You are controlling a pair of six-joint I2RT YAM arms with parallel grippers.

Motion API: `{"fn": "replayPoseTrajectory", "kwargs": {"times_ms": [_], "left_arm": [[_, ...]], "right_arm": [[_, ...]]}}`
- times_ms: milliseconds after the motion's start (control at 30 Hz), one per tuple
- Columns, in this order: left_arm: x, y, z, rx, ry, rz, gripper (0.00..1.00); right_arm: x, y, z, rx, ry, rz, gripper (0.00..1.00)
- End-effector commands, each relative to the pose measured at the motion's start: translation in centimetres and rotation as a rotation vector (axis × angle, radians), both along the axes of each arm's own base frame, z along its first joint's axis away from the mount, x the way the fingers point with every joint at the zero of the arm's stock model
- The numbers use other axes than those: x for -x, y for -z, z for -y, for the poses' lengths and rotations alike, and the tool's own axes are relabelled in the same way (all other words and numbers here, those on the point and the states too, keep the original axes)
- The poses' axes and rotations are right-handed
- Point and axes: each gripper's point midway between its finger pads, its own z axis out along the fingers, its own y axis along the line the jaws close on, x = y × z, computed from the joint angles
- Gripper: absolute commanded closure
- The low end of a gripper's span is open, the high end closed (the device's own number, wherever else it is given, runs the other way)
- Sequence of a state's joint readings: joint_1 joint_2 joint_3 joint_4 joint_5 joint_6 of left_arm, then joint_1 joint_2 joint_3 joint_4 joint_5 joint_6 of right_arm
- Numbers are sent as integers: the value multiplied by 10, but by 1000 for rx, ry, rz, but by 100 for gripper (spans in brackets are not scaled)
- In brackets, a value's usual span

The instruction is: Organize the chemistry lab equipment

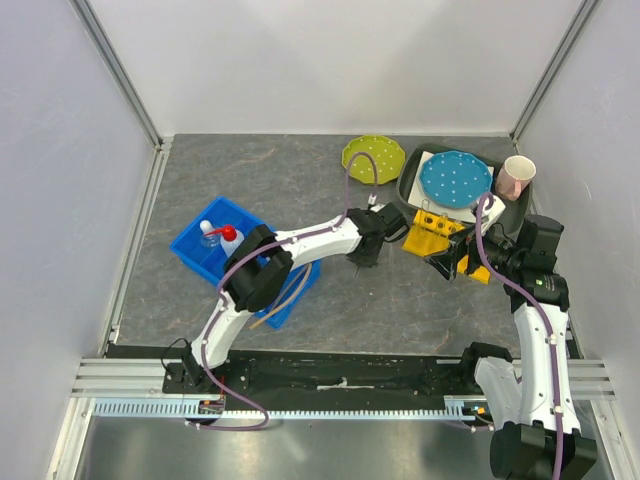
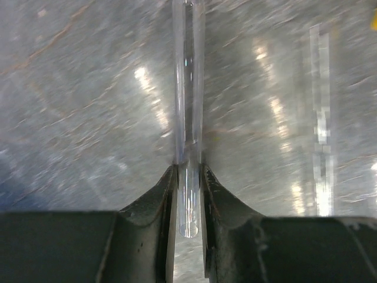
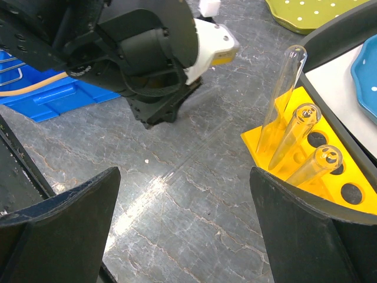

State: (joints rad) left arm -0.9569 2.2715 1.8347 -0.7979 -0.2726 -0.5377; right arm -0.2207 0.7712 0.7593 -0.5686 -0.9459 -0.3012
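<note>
My left gripper (image 1: 366,257) (image 2: 188,169) is shut on a thin clear glass tube (image 2: 188,106) low over the grey table. A second glass tube (image 2: 321,124) lies on the table beside it and shows faintly in the right wrist view (image 3: 194,153). My right gripper (image 1: 447,263) (image 3: 185,177) is open and empty, next to a yellow rack (image 1: 437,238) (image 3: 294,127) that holds three glass tubes (image 3: 294,132). A blue bin (image 1: 200,255) holds the red-capped squeeze bottle (image 1: 229,238), the small flask (image 1: 208,233), the tan tube (image 1: 287,293) (image 3: 23,91) and wire tongs (image 3: 12,66).
A green dotted plate (image 1: 373,156) lies at the back. A dark tray (image 1: 412,185) behind the rack holds a blue dotted plate (image 1: 455,178). A pink cup (image 1: 516,176) stands at its right. The left arm's wrist (image 3: 159,53) is close in front of my right gripper.
</note>
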Motion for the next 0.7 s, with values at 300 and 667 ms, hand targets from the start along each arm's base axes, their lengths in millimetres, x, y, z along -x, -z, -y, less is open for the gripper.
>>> {"fn": "replayPoseTrajectory", "kwargs": {"times_ms": [300, 667], "left_arm": [[16, -74, -42, 250, 108, 254, 82], [98, -173, -3, 764, 404, 411, 83]], "right_arm": [[1, -2, -6, -21, -55, 18, 2], [22, -29, -27, -101, -309, -152, 2]]}}
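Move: The left fingers are already shut near the rounded end of a test tube, low at the table. From them the yellow rack stands about 21 cm to the right and 5 cm ahead; a loose test tube lies some 8 cm right and 2 cm ahead, and the blue box about 27 cm left, 1 cm ahead. From the open right gripper, the held tube lies roughly 18 cm left, 10 cm ahead and 20 cm below, the rack 12 cm ahead, 2 cm right and 18 cm below. Keeping its pinch on the tube, the left hand first sweeps about 6.5 cm left, low over the table and away from the loose tube, then climbs some 11.5 cm while drawing back towards its base and slipping a little right again, the wrist swinging the fingers up to point rightward by some 30 degrees. Near the end the right hand, wide open and empty beside the rack, dips and comes back up by about a centimetre while turning slightly counter-clockwise and tipping its fingers down. ##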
